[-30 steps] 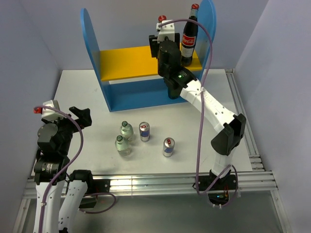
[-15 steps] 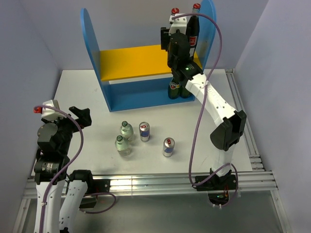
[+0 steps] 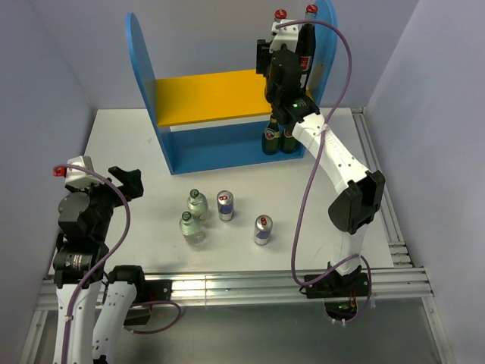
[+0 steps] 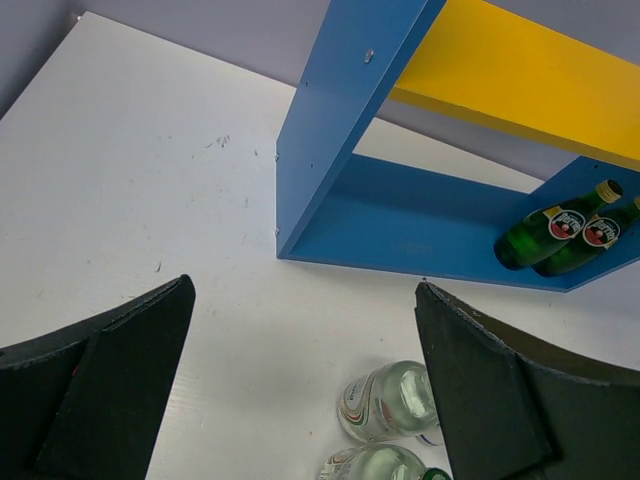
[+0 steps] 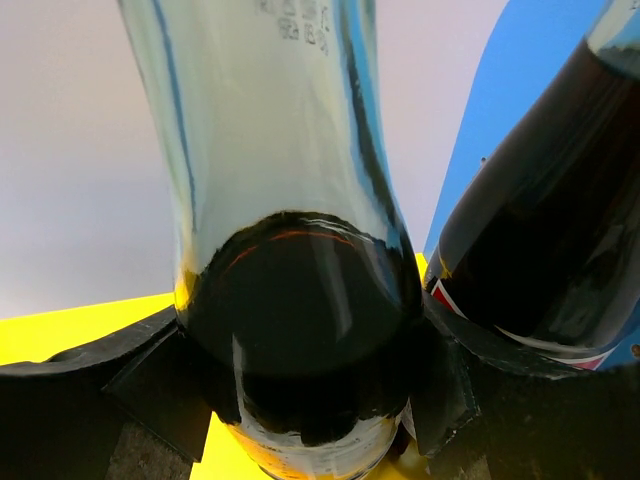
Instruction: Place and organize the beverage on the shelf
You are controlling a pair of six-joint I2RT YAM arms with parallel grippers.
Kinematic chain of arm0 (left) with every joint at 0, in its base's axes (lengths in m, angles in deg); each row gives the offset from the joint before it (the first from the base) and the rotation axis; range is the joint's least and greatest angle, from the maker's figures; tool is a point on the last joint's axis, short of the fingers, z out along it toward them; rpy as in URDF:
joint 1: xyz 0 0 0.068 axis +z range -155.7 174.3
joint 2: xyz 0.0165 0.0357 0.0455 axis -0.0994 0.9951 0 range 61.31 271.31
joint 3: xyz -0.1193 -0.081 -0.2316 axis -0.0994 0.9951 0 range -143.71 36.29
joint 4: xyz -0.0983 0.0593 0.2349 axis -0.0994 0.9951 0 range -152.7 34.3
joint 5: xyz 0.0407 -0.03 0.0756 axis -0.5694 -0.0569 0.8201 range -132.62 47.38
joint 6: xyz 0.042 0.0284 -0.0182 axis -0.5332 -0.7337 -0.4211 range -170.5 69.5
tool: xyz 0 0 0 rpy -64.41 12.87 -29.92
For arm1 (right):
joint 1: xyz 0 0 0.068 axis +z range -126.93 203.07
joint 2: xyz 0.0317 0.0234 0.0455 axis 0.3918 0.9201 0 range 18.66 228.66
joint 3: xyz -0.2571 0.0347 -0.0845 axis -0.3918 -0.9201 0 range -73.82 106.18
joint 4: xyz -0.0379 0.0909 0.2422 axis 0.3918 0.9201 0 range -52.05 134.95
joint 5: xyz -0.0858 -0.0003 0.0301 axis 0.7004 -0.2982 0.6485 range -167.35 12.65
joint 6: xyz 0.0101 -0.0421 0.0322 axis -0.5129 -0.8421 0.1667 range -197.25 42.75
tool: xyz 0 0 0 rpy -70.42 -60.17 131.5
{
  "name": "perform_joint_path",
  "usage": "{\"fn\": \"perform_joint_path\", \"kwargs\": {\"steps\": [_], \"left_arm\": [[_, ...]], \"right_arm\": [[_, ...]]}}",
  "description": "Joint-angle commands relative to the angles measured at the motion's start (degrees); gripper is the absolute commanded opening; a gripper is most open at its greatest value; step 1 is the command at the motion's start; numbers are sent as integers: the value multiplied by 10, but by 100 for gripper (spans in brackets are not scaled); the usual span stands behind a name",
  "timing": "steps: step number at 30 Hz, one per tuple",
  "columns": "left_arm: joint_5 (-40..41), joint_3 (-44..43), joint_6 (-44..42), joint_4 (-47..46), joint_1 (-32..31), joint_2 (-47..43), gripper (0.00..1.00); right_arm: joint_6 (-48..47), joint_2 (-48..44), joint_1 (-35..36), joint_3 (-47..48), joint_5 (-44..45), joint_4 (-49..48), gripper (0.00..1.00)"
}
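The blue shelf with its yellow upper board stands at the back. My right gripper is shut on a dark cola bottle with a red cap, held upright over the board's right end. It is close beside a second cola bottle, also seen as a cola bottle in the right wrist view. Two clear green-capped bottles and two slim cans stand on the table. My left gripper hangs open left of them, holding nothing.
Two dark green glass bottles stand at the right end of the lower level, also visible as green bottles from the left wrist. The shelf's tall right panel is just behind the cola bottles. Grey walls close in on both sides.
My right arm carried the cola bottle to the right along the upper board, up beside the other cola bottle. The left arm has not moved.
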Motion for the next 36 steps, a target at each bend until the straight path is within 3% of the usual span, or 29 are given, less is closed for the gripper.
{"fn": "perform_joint_path", "kwargs": {"steps": [1,2,3,6,12,14,36], "left_arm": [[-8,-3,-10,-17,4,0,99],[-9,-2,-10,-16,4,1,99],[-9,-3,-10,-17,4,0,99],[-8,-3,-10,-17,4,-2,99],[-8,-3,-10,-17,4,-2,99],[-7,-2,-11,-17,4,-2,99],[-12,-1,-13,-17,12,-9,99]], "right_arm": [[-5,-22,-9,12,11,-114,15],[-5,-22,-9,8,11,-117,24],[-4,-23,-8,1,11,-117,43],[-2,-24,-9,-9,17,-122,64],[3,-26,-9,-18,21,-123,79],[4,-25,-9,-19,21,-121,93],[-2,-71,14,-86,40,-131,100]]}}
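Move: The cola bottle in the right hand is upright over the right part of the yellow shelf board, its middle about 3 cm below the hand point. The first cola bottle stands some 8 cm right and 1 cm farther out, roughly 2 cm below the hand. The pair of green bottles is on the lower board, about 2 cm right, 1 cm back and 28 cm down. From the left hand, the held bottle lies about 30 cm ahead, 39 cm right and 11 cm up. The cola bottle is let go on the yellow board: the right hand holds nearly still, then its fingers open wide from their grip as it rises about 1.5 cm and the fingertips tilt up some 5 degrees. It then sinks again and starts easing back about 1 cm from the bottle, the right-hand finger still in the gap beside the first cola bottle. ##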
